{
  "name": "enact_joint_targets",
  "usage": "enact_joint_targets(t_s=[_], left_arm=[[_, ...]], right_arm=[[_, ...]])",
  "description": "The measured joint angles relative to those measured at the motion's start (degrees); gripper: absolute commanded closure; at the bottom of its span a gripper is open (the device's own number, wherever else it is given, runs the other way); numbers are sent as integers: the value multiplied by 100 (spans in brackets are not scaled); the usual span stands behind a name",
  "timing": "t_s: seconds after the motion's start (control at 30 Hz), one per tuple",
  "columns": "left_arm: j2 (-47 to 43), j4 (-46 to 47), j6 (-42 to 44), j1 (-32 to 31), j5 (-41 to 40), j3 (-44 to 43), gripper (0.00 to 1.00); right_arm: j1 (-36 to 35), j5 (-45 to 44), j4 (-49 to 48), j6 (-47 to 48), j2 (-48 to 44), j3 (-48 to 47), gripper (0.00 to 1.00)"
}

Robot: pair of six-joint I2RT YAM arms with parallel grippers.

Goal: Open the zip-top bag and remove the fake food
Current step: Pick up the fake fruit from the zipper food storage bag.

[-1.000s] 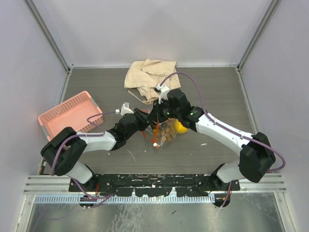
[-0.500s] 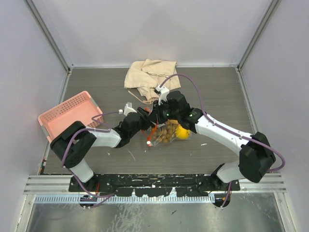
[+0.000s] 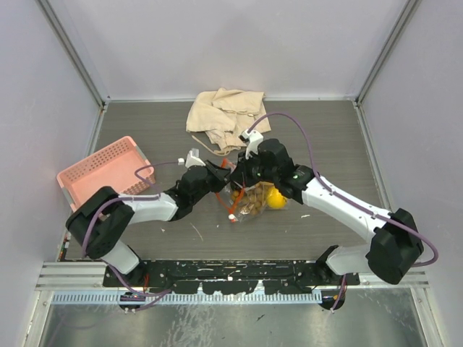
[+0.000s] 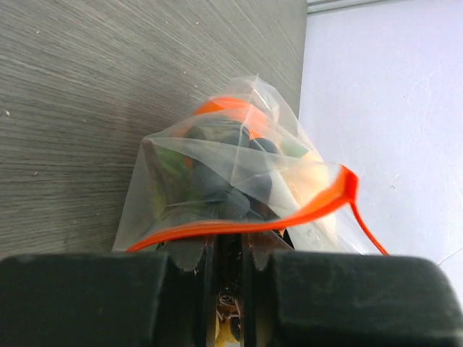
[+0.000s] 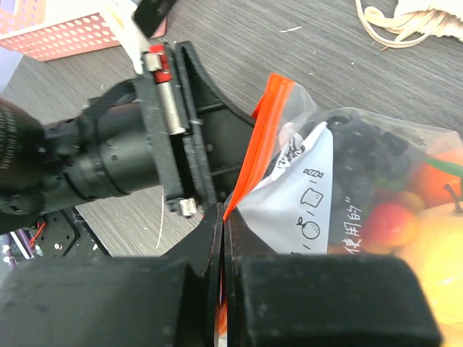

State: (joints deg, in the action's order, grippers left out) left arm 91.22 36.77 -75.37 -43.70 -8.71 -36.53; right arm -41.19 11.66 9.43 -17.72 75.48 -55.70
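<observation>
The zip-top bag (image 3: 252,201) is clear with an orange-red strip (image 4: 239,225) and hangs between both grippers at mid table. Inside it the fake food shows: dark grapes (image 5: 362,155), an orange fruit (image 5: 434,173) and a yellow lemon (image 3: 273,196). My right gripper (image 5: 226,210) is shut on the strip's edge, with the printed film beside it. From the left, my left gripper (image 4: 226,249) has its jaws drawn close on the bag's lip, and the strip runs just past its fingertips. In the top view the left gripper (image 3: 223,172) and right gripper (image 3: 239,181) almost touch.
A pink mesh basket (image 3: 101,170) stands at the left edge. A crumpled beige cloth (image 3: 224,116) lies at the back, just behind the right wrist. Grey walls close the table on three sides.
My left gripper's jaws were apart at the bag's mouth and have now closed on its lip. The right gripper has kept its hold and shifted slightly right, and the bag has stayed at about the same height.
</observation>
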Motion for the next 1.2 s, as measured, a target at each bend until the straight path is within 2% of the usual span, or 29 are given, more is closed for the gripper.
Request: enact_joint_targets(t_s=[0.3, 0.83, 1.2], left_arm=[[-728, -826, 658, 0, 149, 0, 100], [-1316, -2214, 1790, 2, 752, -289, 100], [-1779, -2603, 1954, 225, 1198, -286, 100]], right_arm=[[315, -11, 61, 90, -295, 179, 96], [494, -70, 46, 116, -376, 531, 94], [518, -299, -42, 155, -579, 708, 92]])
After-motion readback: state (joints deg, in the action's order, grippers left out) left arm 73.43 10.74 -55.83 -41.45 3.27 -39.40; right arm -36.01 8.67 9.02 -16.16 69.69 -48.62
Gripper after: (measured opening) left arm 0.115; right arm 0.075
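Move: The black grapes are already between the left fingers inside the bag's mouth, their middle about 1 cm ahead, 2 cm right and 3 cm below that hand. The right hand, shut on the orange zip edge, has them some 4 cm ahead, 3 cm left and 9 cm below. The yellow fruit lies roughly 15 cm right of the left hand, 7 cm back and 9 cm lower; the pink basket is about 42 cm to its left, level with it and 9 cm lower. The grapes, still pinched, are drawn up through the bag's mouth as the left hand goes back about 5 cm, rises with one short dip and drifts left, turning clockwise and lifting its left side, some 15 degrees each. The right hand keeps the zip edge pinched and pulls it about 5 cm to the right and slightly down, away from the left hand. ##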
